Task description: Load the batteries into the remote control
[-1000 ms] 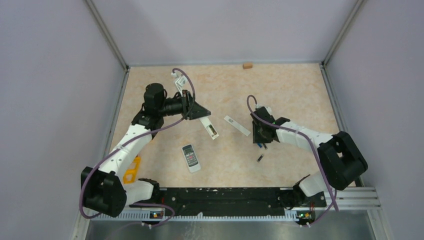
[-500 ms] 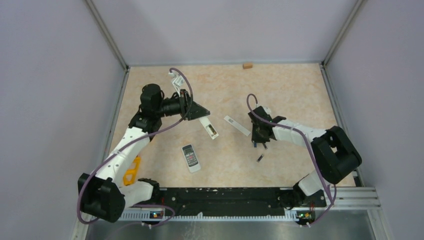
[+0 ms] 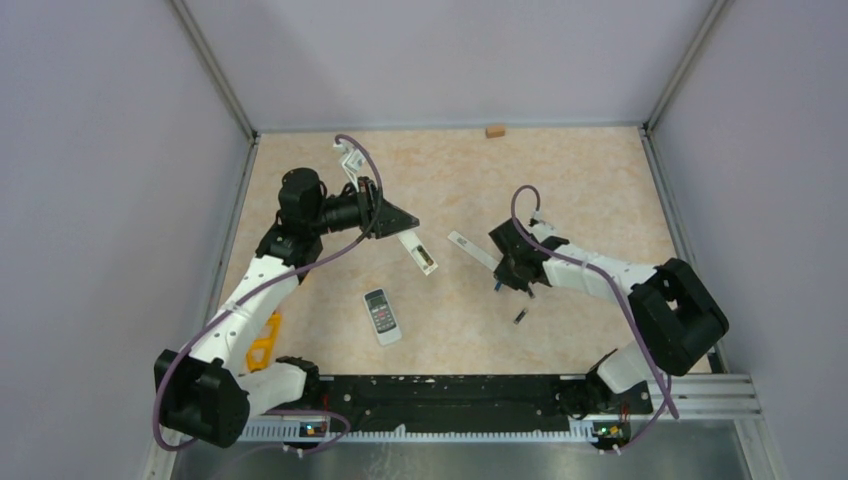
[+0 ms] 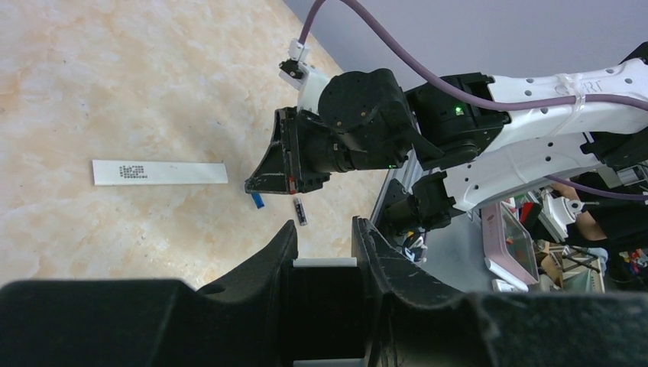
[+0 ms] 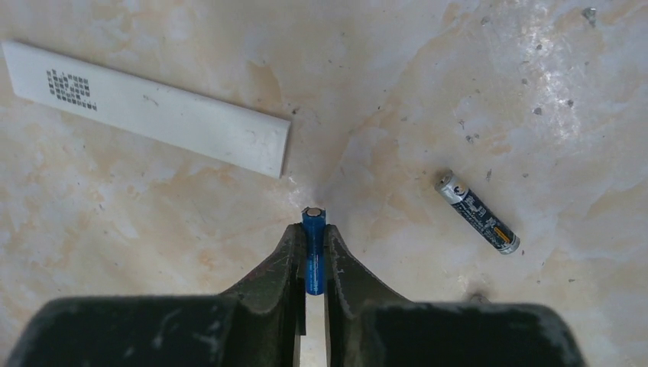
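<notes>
My left gripper (image 3: 410, 231) is shut on one end of a long white remote control (image 3: 420, 255), whose far end shows a dark recess. In the left wrist view only the remote's white edge (image 4: 325, 262) appears between the fingers. My right gripper (image 3: 503, 281) is shut on a blue battery (image 5: 312, 248), whose metal tip pokes past the fingertips just above the table. A second, dark battery (image 5: 477, 212) lies loose on the table to the right of that gripper, also seen as a small dark battery (image 3: 520, 316) from above.
A flat white cover strip (image 3: 474, 251) lies between the two grippers. A second, shorter remote (image 3: 381, 316) rests face up nearer the bases. A yellow object (image 3: 262, 340) sits by the left arm, and a small brown block (image 3: 494, 131) lies at the far wall.
The right gripper has shut on the blue battery and swung slightly left with it. The left arm, holding the remote, has barely moved.
</notes>
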`<state>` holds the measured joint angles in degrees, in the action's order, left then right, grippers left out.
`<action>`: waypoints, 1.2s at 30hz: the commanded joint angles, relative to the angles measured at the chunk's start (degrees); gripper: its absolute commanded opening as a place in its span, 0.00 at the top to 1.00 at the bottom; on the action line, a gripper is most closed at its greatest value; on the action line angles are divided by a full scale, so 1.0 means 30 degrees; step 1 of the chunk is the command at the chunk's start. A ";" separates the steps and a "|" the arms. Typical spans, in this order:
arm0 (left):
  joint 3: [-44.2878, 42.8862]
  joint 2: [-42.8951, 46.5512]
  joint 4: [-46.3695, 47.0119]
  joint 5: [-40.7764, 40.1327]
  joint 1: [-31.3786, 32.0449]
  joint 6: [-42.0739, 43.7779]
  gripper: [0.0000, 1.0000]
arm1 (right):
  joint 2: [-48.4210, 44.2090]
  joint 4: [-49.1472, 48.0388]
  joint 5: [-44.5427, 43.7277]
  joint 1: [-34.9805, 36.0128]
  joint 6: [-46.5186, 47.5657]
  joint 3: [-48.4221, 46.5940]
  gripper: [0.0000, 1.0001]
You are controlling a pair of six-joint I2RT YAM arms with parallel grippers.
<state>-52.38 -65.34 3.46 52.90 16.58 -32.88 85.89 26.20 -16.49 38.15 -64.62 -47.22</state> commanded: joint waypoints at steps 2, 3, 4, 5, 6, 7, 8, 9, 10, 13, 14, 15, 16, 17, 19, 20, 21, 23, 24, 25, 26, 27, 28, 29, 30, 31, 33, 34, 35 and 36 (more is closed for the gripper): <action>0.0056 0.0175 0.1233 -0.0308 -0.0055 -0.0211 1.00 | -0.0284 0.0096 -0.1402 0.0130 -0.2138 0.0220 0.80; 0.0072 0.0147 0.1260 -0.0315 -0.0071 -0.0242 1.00 | -0.0246 0.0000 -0.1316 0.0109 -0.1957 0.0174 0.74; 0.0081 0.0143 0.1311 -0.0323 -0.0072 -0.0257 1.00 | -0.0241 -0.0027 -0.1214 0.0114 -0.1751 0.0095 0.70; 0.0072 0.0110 0.1347 -0.0343 -0.0058 -0.0299 1.00 | -0.0317 0.0076 -0.1177 0.0115 -0.1605 -0.0043 0.66; 0.0107 0.0102 0.1341 -0.0389 -0.0067 -0.0290 1.00 | -0.0525 -0.0164 -0.1043 0.0115 -0.1125 -0.0060 0.62; 0.0090 0.0127 0.1318 -0.0443 -0.0076 -0.0267 1.00 | -0.0704 -0.0659 -0.0854 0.0115 -0.0285 -0.0066 0.59; 0.0087 0.0170 0.1286 -0.0526 -0.0077 -0.0212 1.00 | -0.0924 -0.0827 -0.0911 0.0115 0.0597 -0.0311 0.57; 0.0069 0.0201 0.1194 -0.0617 -0.0077 -0.0162 1.00 | -0.1153 -0.0951 -0.0969 0.0115 0.2170 -0.0489 0.56; 0.0030 0.0230 0.1083 -0.0702 -0.0077 -0.0082 1.00 | -0.1424 -0.1512 -0.0977 0.0100 0.3800 -0.0603 0.56; -0.0148 0.0353 0.0530 -0.1117 -0.0163 0.0158 1.00 | -0.1815 -0.2701 -0.0710 0.0031 1.0686 -0.1191 0.55; -0.0210 0.0418 0.0316 -0.1310 -0.0187 0.0218 1.00 | -0.1810 -0.2668 -0.0464 0.0028 1.3350 -0.1442 0.55; -0.0283 0.0507 0.0113 -0.1517 -0.0241 0.0258 1.00 | -0.1795 -0.2598 -0.0097 0.0027 1.5917 -0.1609 0.55; -0.0315 0.0639 -0.0048 -0.1847 -0.0328 0.0292 1.00 | -0.1801 -0.2238 0.0143 0.0027 1.8025 -0.1794 0.55; -0.0359 0.0802 -0.0244 -0.2240 -0.0401 0.0322 1.00 | -0.1831 -0.1885 0.0228 0.0027 1.9606 -0.1960 0.55; -0.0434 0.1244 -0.0657 -0.3248 -0.0702 0.0352 1.00 | -0.1898 -0.1454 0.0579 0.0027 2.2924 -0.1994 0.55; -0.0487 0.1511 -0.0968 -0.4012 -0.0833 0.0377 1.00 | -0.1971 -0.1399 0.0902 0.0049 2.4287 -0.1851 0.55; -0.0549 0.1822 -0.1589 -0.4971 -0.0926 0.0395 1.00 | -0.2094 -0.1370 0.1070 0.0081 2.5447 -0.1755 0.55; -0.0679 0.2410 -0.2629 -0.6849 -0.1052 0.0582 1.00 | -0.2291 -0.1226 0.1588 0.0111 2.7485 -0.1568 0.55; -0.0792 0.2660 -0.3064 -0.7538 -0.1133 0.0780 1.00 | -0.2353 -0.1055 0.1976 0.0114 2.8381 -0.1526 0.55; -0.0916 0.2852 -0.3503 -0.7928 -0.1220 0.1006 1.00 | -0.2343 -0.0818 0.2592 0.0130 2.9305 -0.1476 0.55; -0.1097 0.3008 -0.3924 -0.8303 -0.1322 0.1151 1.00 | -0.2300 -0.0671 0.3036 0.0241 3.0329 -0.1320 0.54; -0.1247 0.3119 -0.4354 -0.8606 -0.1412 0.1188 1.00 | -0.2256 -0.0634 0.3314 0.0438 3.1193 -0.1121 0.54; -0.1354 0.3239 -0.4598 -0.8805 -0.1522 0.1269 1.00 | -0.2151 -0.0520 0.3558 0.0675 3.2133 -0.0906 0.54; -0.1437 0.3353 -0.4797 -0.8951 -0.1664 0.1299 1.00 | -0.2003 -0.0330 0.3827 0.0895 3.2777 -0.0787 0.54; -0.1510 0.3400 -0.4943 -0.9013 -0.1795 0.1294 1.00 | -0.1761 -0.0061 0.3992 0.1033 3.3202 -0.0780 0.54; -0.1563 0.3443 -0.5023 -0.8984 -0.1947 0.1268 1.00 | -0.1448 0.0248 0.4082 0.1076 3.3413 -0.0872 0.54; -0.1639 0.3433 -0.5119 -0.8754 -0.2253 0.1221 1.00 | -0.0822 0.1261 0.4476 0.1109 3.3534 -0.1193 0.54; -0.1669 0.3377 -0.5112 -0.8423 -0.2396 0.1185 1.00 | -0.0562 0.1760 0.4864 0.1136 3.3662 -0.1354 0.54; -0.1696 0.3319 -0.5041 -0.8137 -0.2546 0.1089 1.00 | -0.0376 0.2010 0.5165 0.1195 3.3778 -0.1415 0.54; -0.1700 0.3239 -0.4947 -0.7853 -0.2689 0.0971 1.00 | -0.0246 0.2033 0.5258 0.1320 3.3913 -0.1389 0.54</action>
<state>-55.00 -55.88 -11.90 28.34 9.98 -30.00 83.11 27.97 -4.86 41.21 31.44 -50.24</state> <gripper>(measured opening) 0.333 0.460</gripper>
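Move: The blue battery is already between my right fingertips, flat on the table and pointing roughly forward. The white cover lies about 8 cm ahead and 6 cm to the left of that hand. One dark battery is some 8 cm to its right and 1 cm back, the other about 6 cm right and 7 cm back. From my left hand, high up with the opened remote, the blue battery is roughly 20 cm right, 3 cm back and 26 cm below. I open my right fingers wide and let go of the blue battery, then rise about 5 cm, drifting forward and back again, while turning the open hand some 90 degrees counter-clockwise. I finish by sinking a little way back down over the blue battery. My left hand keeps hold of the remote and swings it left and somewhat forward, away from the batteries, turning counter-clockwise. ##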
